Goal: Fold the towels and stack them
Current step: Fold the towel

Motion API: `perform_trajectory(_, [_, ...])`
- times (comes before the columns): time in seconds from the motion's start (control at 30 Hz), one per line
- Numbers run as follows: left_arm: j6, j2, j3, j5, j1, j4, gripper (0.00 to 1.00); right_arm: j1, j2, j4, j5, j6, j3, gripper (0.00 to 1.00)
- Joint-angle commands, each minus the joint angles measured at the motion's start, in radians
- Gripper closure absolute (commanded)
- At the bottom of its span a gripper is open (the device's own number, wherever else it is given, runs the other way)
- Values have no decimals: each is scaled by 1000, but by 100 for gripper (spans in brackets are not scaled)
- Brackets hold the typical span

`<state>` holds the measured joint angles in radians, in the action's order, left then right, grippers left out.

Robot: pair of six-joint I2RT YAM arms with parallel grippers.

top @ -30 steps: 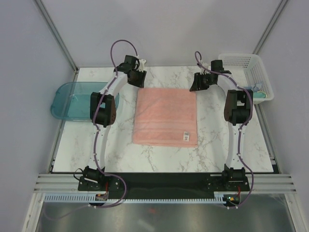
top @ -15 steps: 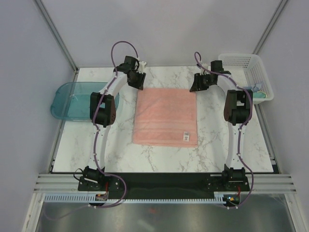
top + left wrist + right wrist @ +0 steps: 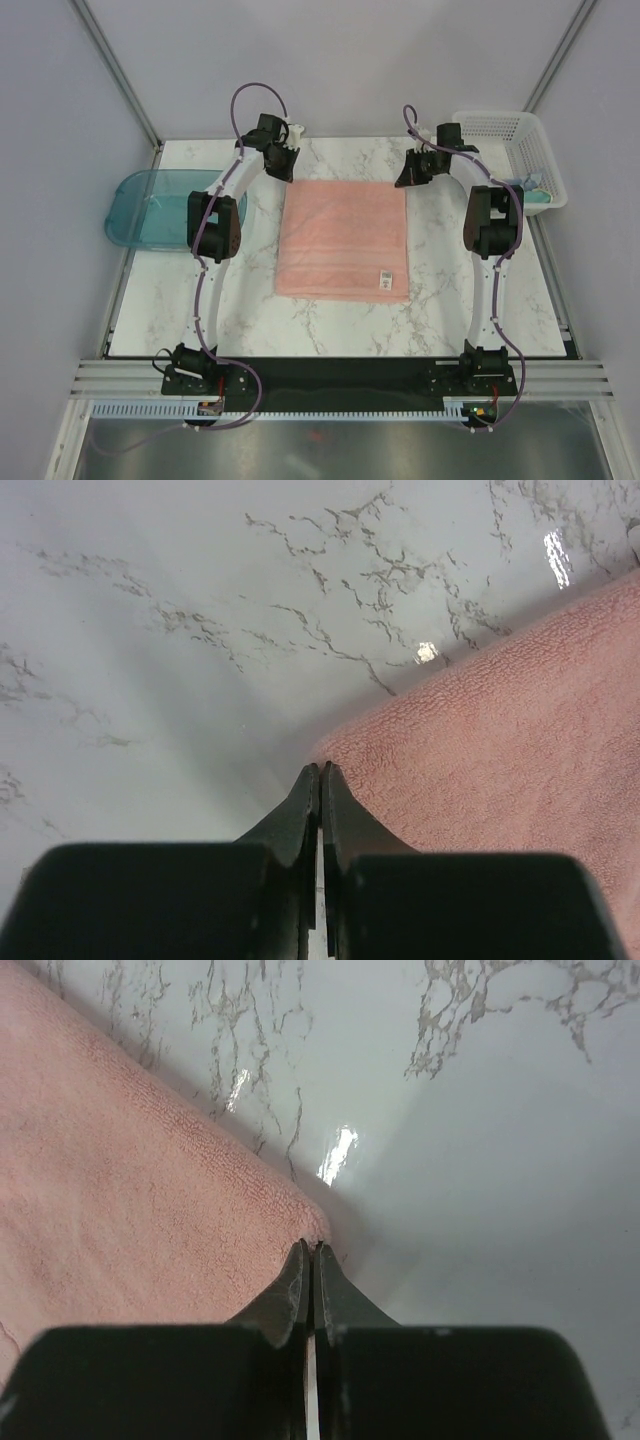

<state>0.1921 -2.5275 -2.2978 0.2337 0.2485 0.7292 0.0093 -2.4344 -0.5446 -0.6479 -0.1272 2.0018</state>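
A salmon-pink towel (image 3: 343,240) lies flat in the middle of the marble table, with a white tag (image 3: 384,282) near its front right corner. My left gripper (image 3: 289,172) is down at the towel's far left corner. In the left wrist view its jaws (image 3: 320,767) are shut, the tips pinching the very edge of the pink cloth (image 3: 500,740). My right gripper (image 3: 404,180) sits at the far right corner. Its jaws (image 3: 311,1245) are shut on the tip of that corner (image 3: 150,1190). More cloth with teal patches (image 3: 537,192) lies in the basket.
A white mesh basket (image 3: 500,125) stands at the far right corner of the table. A translucent teal tray (image 3: 150,205) sits at the left edge, partly behind my left arm. Bare marble (image 3: 330,325) shows in front of the towel.
Both grippers' jaws have closed at the towel's far corners. The arms have barely shifted and the towel lies as before.
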Motion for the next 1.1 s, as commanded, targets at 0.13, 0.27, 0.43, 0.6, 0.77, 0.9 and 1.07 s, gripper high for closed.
perform_trajectory(0.13, [-34, 156, 34, -16, 2, -96, 98, -3, 159, 80, 31, 1, -41, 100])
perform_trajectory(0.27, [-54, 235, 157, -43, 8, -126, 98, 1, 294, 168, 21, 9, -220, 100])
perform_trajectory(0.43, [-79, 338, 311, -63, 11, -181, 98, 11, 449, 267, 51, 6, -430, 100])
perform_trajectory(0.6, [-94, 476, 486, -92, 31, -235, 98, 14, 630, 377, 64, 70, -613, 100])
perform_trajectory(0.77, [-123, 620, 673, -128, 58, -275, 98, 27, 796, 408, 108, 122, -785, 100])
perform_trajectory(0.9, [-146, 775, 811, -162, 72, -309, 98, 52, 909, 434, 149, 195, -909, 100])
perform_trajectory(1.07, [-183, 900, 975, -157, 109, -318, 98, 116, 1060, 459, 226, 279, -1058, 100])
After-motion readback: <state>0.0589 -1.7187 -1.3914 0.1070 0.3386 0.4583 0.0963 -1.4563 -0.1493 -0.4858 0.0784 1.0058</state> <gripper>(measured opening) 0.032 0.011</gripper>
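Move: Both grippers already pinch the towel's far corners just above the table. From the left gripper, the towel's near left corner lies about 32 cm back and 1 cm left, with the teal bin's middle some 27 cm left and 8 cm back. From the right gripper, the near right corner is about 32 cm straight back, the white label 28 cm back and 4 cm left, and the white basket's middle 25 cm right, 5 cm ahead. Keep both grippers shut on the far corners and lift them off the table, then bring the towel's far edge back over the rest towards its near edge. Draw both hands back about 15 cm while they keep rising, the right a little farther and higher than the left, and tip the right hand's fingers up some 15 degrees. ##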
